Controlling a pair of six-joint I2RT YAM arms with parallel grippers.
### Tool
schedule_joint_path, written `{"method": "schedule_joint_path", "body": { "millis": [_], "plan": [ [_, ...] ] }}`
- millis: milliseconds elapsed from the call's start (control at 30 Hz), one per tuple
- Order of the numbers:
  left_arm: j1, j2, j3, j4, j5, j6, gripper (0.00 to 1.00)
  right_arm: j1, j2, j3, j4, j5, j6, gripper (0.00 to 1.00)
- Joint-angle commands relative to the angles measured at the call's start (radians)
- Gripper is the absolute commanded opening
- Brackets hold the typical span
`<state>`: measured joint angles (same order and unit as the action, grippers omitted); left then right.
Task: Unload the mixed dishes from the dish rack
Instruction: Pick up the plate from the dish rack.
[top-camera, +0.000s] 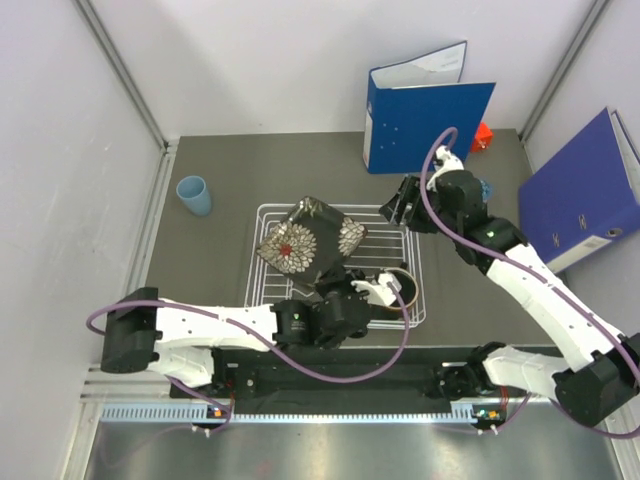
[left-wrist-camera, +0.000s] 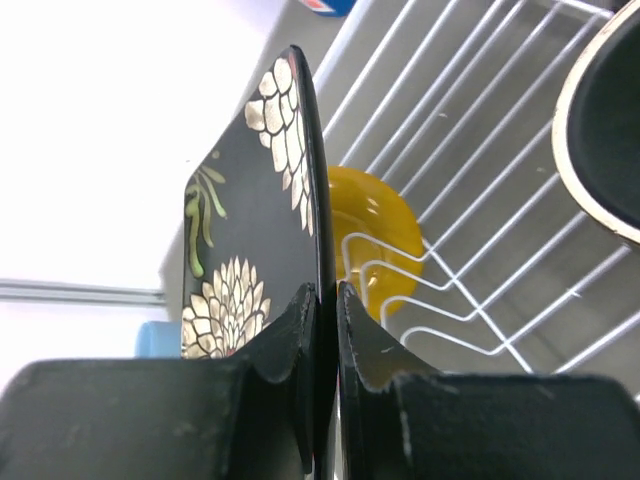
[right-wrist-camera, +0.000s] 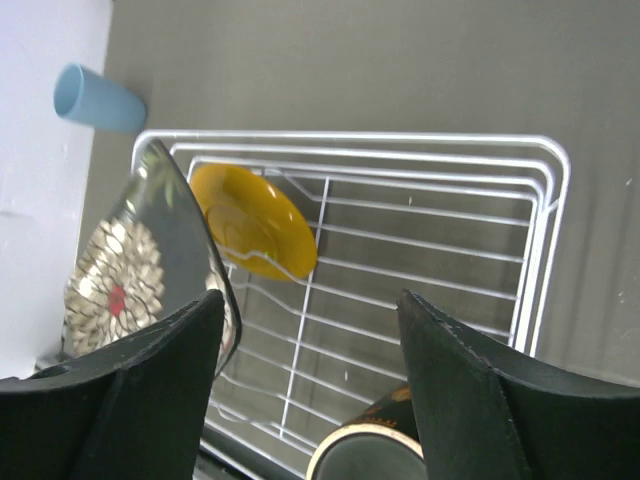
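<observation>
My left gripper (left-wrist-camera: 325, 290) is shut on the lower edge of the black square plate (left-wrist-camera: 250, 230), which has a flower pattern and stands on edge over the white wire dish rack (left-wrist-camera: 480, 200). In the top view that gripper (top-camera: 335, 280) holds the plate (top-camera: 310, 235) over the rack's (top-camera: 380, 235) middle and back left. The small yellow dish (right-wrist-camera: 250, 220) leans in the dividers behind the plate. The dark mug (top-camera: 405, 285) lies in the rack's front right. The light blue cup (top-camera: 194, 195) stands on the table to the left. My right gripper (right-wrist-camera: 310, 295) is open and empty above the rack's far right. The speckled bowl is partly hidden behind my right gripper in the top view.
Two blue ring binders stand at the back (top-camera: 425, 115) and at the right (top-camera: 580, 195). A small red block (top-camera: 483, 137) sits behind the first binder. White walls close in the grey table (top-camera: 230, 180) on the left, back and right.
</observation>
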<state>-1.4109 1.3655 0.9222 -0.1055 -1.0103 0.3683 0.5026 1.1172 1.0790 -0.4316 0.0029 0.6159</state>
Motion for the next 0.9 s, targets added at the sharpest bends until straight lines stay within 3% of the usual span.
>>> {"method": "schedule_joint_path", "body": {
  "millis": [0,67,367,867],
  "plan": [
    [-0.034,0.001,-0.077,0.375,-0.231,0.294,0.00,-0.009,0.024,0.022,-0.018,-0.096,-0.051,0.72],
    [-0.046,0.020,-0.136,0.519,-0.251,0.404,0.00,-0.010,0.027,0.007,-0.012,-0.115,-0.059,0.73],
    [-0.126,0.098,-0.229,0.814,-0.245,0.621,0.00,-0.009,0.038,-0.011,0.042,-0.173,-0.097,0.74],
    [-0.163,-0.003,-0.161,0.618,-0.125,0.505,0.00,0.017,0.131,-0.022,0.174,-0.308,-0.122,0.71]
  ]
}}
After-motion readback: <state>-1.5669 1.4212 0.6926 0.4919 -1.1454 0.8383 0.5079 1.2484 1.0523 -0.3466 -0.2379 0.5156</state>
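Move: The left hand already pinches the black plate by its near edge; the plate's middle lies about 9 cm ahead of that hand, 4 cm to its left and about level. From the empty, open right hand it lies some 15 cm left, 5 cm back and 4 cm lower. Down in the rack, the yellow bowl sits roughly 18 cm left of the right hand, 3 cm back and 17 below, and the black mug 13 cm back, 2 cm right and 14 below. The right hand comes about 4 cm left and 4 cm down towards the plate's far right edge, turning some 15 degrees counter-clockwise and staying open, its fingertips drawing close to that edge, though no touch can be seen. Keeping its pinch on the near edge, the left hand dips about 3 cm, then climbs most of the way back while drawing some 3 cm back and slightly right, tipping its fingers up about 15 degrees so that the plate's far side is held up to the right hand. ##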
